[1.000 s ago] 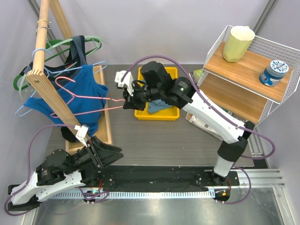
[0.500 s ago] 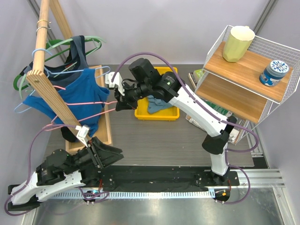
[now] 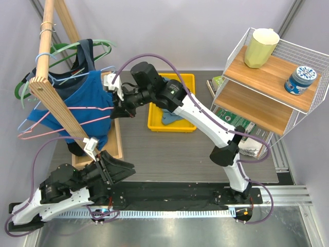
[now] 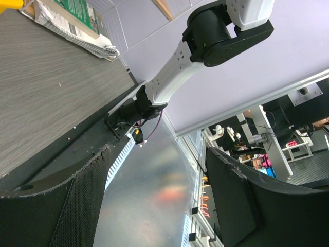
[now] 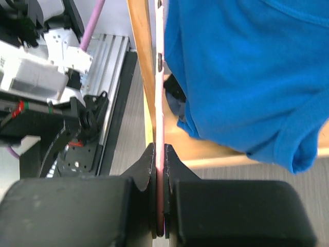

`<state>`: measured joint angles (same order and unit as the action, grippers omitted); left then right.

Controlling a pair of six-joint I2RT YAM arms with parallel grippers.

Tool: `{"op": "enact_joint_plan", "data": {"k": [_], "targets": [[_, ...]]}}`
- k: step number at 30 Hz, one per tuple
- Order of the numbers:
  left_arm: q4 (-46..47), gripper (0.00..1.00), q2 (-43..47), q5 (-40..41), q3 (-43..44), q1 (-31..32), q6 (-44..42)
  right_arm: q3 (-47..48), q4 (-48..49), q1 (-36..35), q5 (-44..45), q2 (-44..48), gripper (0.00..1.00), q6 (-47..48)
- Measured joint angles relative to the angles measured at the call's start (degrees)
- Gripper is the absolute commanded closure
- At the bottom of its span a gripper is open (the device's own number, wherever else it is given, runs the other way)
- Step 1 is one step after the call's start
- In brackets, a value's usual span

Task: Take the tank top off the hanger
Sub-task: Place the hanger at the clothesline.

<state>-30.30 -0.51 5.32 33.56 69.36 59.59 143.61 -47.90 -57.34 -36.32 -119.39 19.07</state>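
Observation:
A blue tank top [image 3: 85, 92] hangs at the wooden rack [image 3: 51, 98] on the left, with a thin pink hanger [image 3: 87, 108] running across it. My right gripper [image 3: 117, 109] is at the top's right edge, shut on that hanger's right end. In the right wrist view the jaws [image 5: 160, 154] pinch the pink hanger [image 5: 160, 103], and the tank top [image 5: 247, 77] hangs to its right. The hanger's far end pokes out past the top's left side. My left gripper [image 3: 115, 170] is held high near the table's front edge, open with nothing between its fingers [image 4: 77, 206].
A yellow bin [image 3: 154, 126] holding a blue cloth sits behind my right arm. Green and light blue hangers and a dark top [image 3: 85, 56] hang on the rack. A wire shelf [image 3: 267, 87] with a cup and a tin stands at the right, notebooks beneath it.
My right arm has swung left with the pink hanger in its grip, pushing the hanger leftward across the tank top. The left arm has not moved.

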Motion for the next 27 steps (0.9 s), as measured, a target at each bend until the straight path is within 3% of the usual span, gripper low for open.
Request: {"op": "enact_joint_plan", "data": {"k": [13,27], "targets": [[0.0,0.25,0.0,0.0,-0.13,0.0,0.44,0.2,10.43,-2.58,1.7,-0.98,0.99,-7.52],[0.0,0.25,0.0,-0.02,-0.5,0.0,1.62,0.22,15.17,-3.1,3.26,-0.98,0.99,-11.43]]}}
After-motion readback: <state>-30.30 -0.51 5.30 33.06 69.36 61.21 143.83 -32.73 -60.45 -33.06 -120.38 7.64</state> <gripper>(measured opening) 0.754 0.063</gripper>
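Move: The clothesline bar's free near stretch, where the pink hanger is being taken, lies about 19 cm left of the right hand, 8 cm ahead and 8 cm above it. The slanted post's top end stands level with it to the left, 5 cm nearer. The blue hook sits on the bar 2 cm beyond that stretch; the blue tank top hangs 11 cm left of the right hand, 6 cm ahead, 10 cm lower. From the left hand the stretch is 24 cm ahead, 23 cm left, 16 cm up. The pink hanger, still pinched at its end by the right fingers with its hook end stretched out to the left, is lifted towards the clothesline bar: the right hand goes up about 4 cm and left nearly as far, sliding back a centimetre early on, and tilts some 10 degrees so that its left-pointing fingers rise. The grip stays shut, and the climb slows midway but goes on. ##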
